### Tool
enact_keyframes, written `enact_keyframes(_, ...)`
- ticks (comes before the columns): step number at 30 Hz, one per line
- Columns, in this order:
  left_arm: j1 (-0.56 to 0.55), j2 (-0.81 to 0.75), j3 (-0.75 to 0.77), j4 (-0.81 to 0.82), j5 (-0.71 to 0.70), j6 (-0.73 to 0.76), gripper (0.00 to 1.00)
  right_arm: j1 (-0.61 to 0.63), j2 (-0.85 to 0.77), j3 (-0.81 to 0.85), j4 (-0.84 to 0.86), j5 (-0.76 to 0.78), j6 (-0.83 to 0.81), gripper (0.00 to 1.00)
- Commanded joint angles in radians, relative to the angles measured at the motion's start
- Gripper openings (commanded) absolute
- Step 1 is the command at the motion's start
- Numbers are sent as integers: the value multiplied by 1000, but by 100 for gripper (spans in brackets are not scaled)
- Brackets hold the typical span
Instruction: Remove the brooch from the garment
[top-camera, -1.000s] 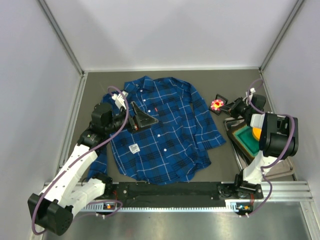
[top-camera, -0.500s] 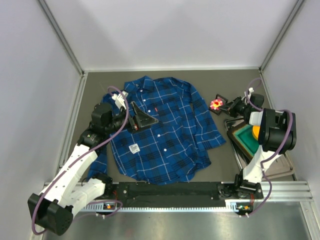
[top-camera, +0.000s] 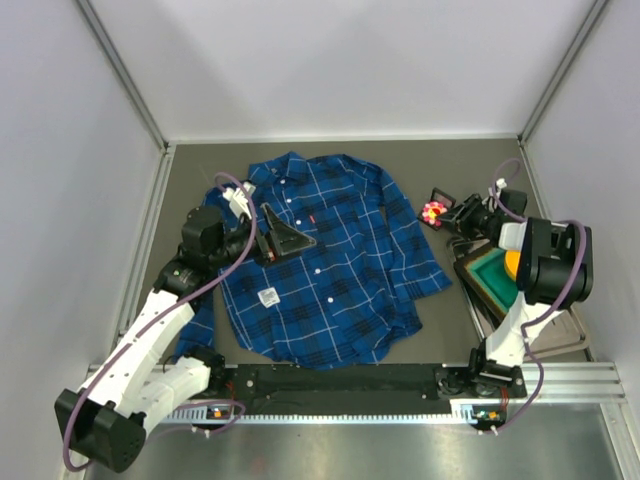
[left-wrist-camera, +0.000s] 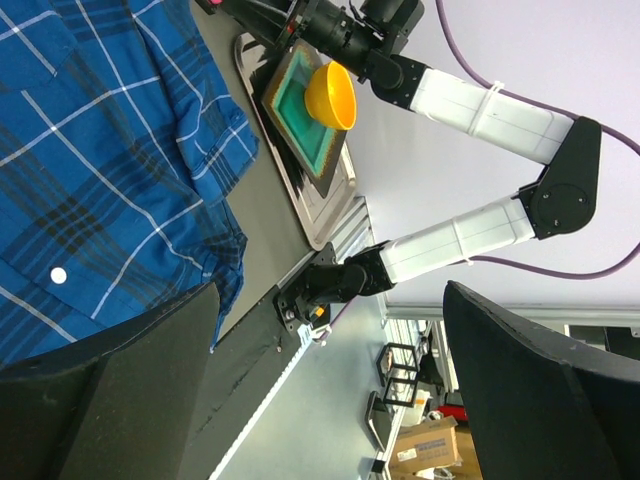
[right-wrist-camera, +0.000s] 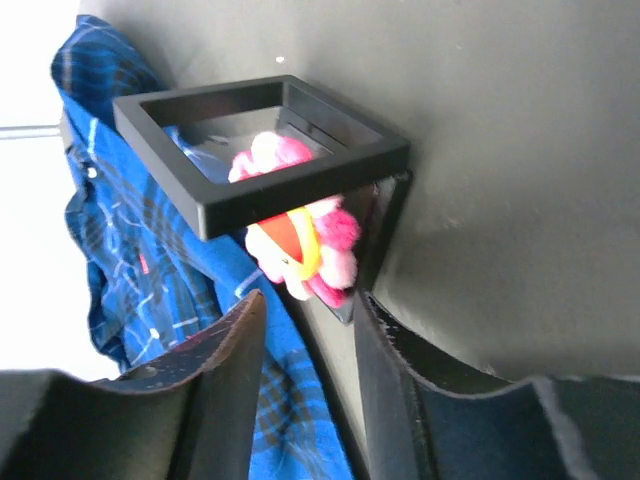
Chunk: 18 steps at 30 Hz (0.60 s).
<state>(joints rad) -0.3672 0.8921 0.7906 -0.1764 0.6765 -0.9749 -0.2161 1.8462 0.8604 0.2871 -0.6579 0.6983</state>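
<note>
The garment (top-camera: 325, 260), a blue plaid shirt, lies spread flat on the dark table and also shows in the left wrist view (left-wrist-camera: 90, 150). The brooch (top-camera: 432, 211), pink and red with a yellow centre, is off the shirt beside its right sleeve. In the right wrist view the brooch (right-wrist-camera: 300, 250) sits against a black square frame (right-wrist-camera: 300, 170). My right gripper (right-wrist-camera: 310, 300) is open, its tips just short of the brooch, with nothing between them. From above, that right gripper (top-camera: 447, 217) reaches in from the right. My left gripper (top-camera: 285, 238) hovers open over the shirt's chest, empty.
A metal tray (top-camera: 555, 340) at the right holds a green pad and an orange bowl (top-camera: 513, 265), also visible in the left wrist view (left-wrist-camera: 332, 95). A white square tag (top-camera: 268, 296) lies on the shirt. Grey walls enclose the table on three sides.
The right gripper's jaws have parted from shut, and the brooch now rests free ahead of the fingertips. The left arm has not moved.
</note>
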Motion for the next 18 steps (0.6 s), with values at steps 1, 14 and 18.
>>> enact_keyframes(1,5,-25,10,48,18,-1,98,11,-119,43,-147,75,-88,42)
enact_keyframes(14,4,-21,188,-150,-43,151,98,499,-675,244,-1106,911,-312,70)
enact_keyframes(18,4,-53,263,-250,-87,169,98,680,-855,375,-1296,926,-267,80)
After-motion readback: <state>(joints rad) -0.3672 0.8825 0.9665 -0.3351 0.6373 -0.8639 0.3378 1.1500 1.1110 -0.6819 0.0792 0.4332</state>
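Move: The brooch sits just off the right fingertips, already let loose by the part-open fingers: about 2 cm ahead, 4 cm to the left and 2 cm lower. The small black frame holding it centres some 3 cm ahead, 2 cm left and 1 cm lower. The shirt's near sleeve lies roughly 8 cm back and 9 cm left of that hand, the yellow bowl 12 cm back and 20 cm right. From the left hand the brooch is about 20 cm ahead, 32 cm right and 26 cm below. Slowly at first and then fast, the right hand backs up and away from the brooch and black frame, rising about 16 cm and drawing back 12 cm, and swinging some 7 cm left towards the shirt late on. The fingers spread from part open to nearly wide while the hand rolls about 40 degrees, its left side dipping. The left hand, empty and wide open, lifts about 4 cm. ##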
